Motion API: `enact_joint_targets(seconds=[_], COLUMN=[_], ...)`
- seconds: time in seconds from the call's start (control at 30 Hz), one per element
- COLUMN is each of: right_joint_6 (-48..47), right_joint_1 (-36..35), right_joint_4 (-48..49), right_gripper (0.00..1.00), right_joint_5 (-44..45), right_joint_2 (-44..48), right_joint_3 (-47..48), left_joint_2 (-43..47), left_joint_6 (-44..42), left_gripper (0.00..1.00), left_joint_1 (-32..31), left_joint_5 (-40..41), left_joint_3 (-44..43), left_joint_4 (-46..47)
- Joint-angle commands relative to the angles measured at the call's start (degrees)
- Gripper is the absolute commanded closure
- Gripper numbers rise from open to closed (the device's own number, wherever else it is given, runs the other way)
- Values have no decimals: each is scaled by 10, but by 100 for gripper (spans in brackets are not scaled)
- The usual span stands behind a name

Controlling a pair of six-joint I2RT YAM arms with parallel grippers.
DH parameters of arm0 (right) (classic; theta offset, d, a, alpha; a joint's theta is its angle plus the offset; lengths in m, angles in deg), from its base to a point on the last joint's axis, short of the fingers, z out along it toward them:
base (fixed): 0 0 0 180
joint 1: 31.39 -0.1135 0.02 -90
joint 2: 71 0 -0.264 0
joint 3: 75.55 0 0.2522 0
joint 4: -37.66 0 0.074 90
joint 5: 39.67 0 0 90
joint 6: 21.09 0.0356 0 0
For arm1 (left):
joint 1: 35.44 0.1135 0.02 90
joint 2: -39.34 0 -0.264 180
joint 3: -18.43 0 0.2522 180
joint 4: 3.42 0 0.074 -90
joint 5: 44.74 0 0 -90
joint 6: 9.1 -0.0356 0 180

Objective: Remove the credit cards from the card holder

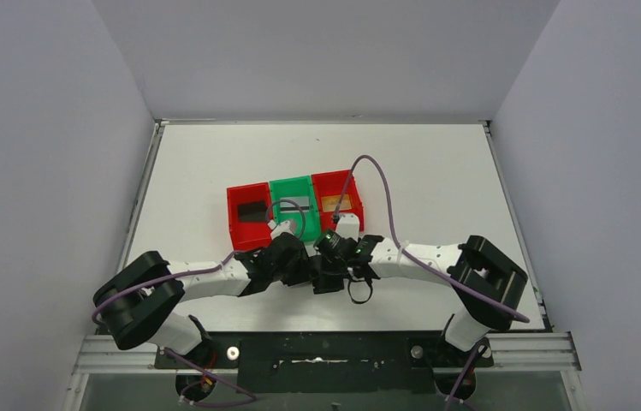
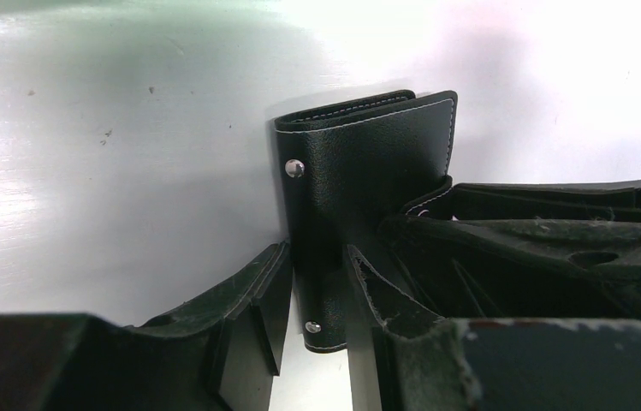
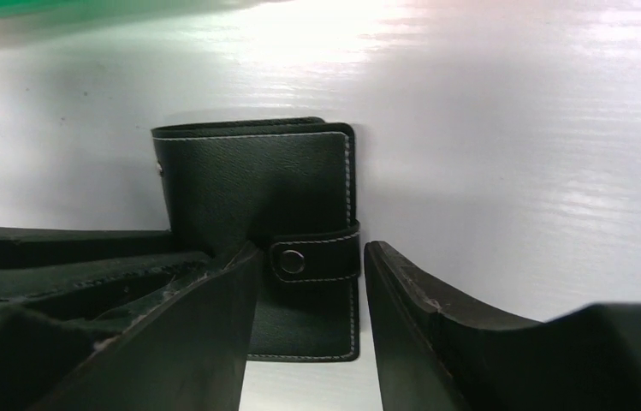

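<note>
The card holder (image 2: 368, 163) is a small black stitched wallet, folded shut and lying flat on the white table. My left gripper (image 2: 318, 257) is partly open at its riveted spine end. In the right wrist view the card holder (image 3: 257, 180) shows its flat face and its snap strap (image 3: 312, 257), still fastened. My right gripper (image 3: 312, 250) is open, its fingers on either side of that strap; the outer finger stands just clear of the edge. From above, both grippers (image 1: 304, 261) (image 1: 327, 267) meet at the table's middle and cover the holder. No credit cards show in the closed holder.
Three small bins stand in a row just beyond the grippers: red (image 1: 233, 224), green (image 1: 275, 193) and red (image 1: 318, 184), each with a flat item inside. The green bin's edge (image 3: 43, 8) shows at the top of the right wrist view. Purple cables arch over both arms.
</note>
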Motion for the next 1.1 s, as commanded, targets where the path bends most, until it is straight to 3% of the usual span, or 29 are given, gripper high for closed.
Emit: enact_joint_targets(seconds=[0.0, 0.17, 0.47, 0.8, 1.07], right_joint_6=[-21, -28, -5, 40, 119], right_joint_1=[2, -1, 26, 137, 180], right_joint_4=[-3, 14, 39, 449, 678], right_gripper=[53, 52, 82, 91, 89], right_joint_5=[5, -20, -28, -332, -440], right_joint_2=[-20, -29, 12, 131, 113], right_joint_3=[19, 20, -32, -229, -315], left_joint_2=[-26, -31, -38, -60, -71], left_joint_6=[-20, -22, -22, -22, -18], left_gripper=[71, 71, 71, 71, 71], left_joint_1=[-5, -5, -5, -5, -5], left_joint_5=[9, 9, 17, 25, 25], left_joint_3=[17, 15, 8, 7, 13], left_joint_4=[-64, -66, -84, -94, -90])
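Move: My right fingers are open around the strapped right edge of the card holder, whose middle lies about 2 cm to my right hand's left, level with it and some 1 cm below. From the same hand, the right red box stands about 17 cm straight ahead, and the green box 16 cm ahead and 10 cm left. My left hand already has the riveted spine, with the holder's middle 3 cm to its right, 1 cm ahead and 1 cm below it. I ease my right hand just under 1 cm left over the strap, close its fingers to about half their gap and pinch the strap and edge. Then I roll it some 40 degrees, left side up, so the fingertips swing to point left, while pulling about 1 cm right and rising 1.5 cm. My left hand keeps the spine between its fingers, following about 1 cm right. ##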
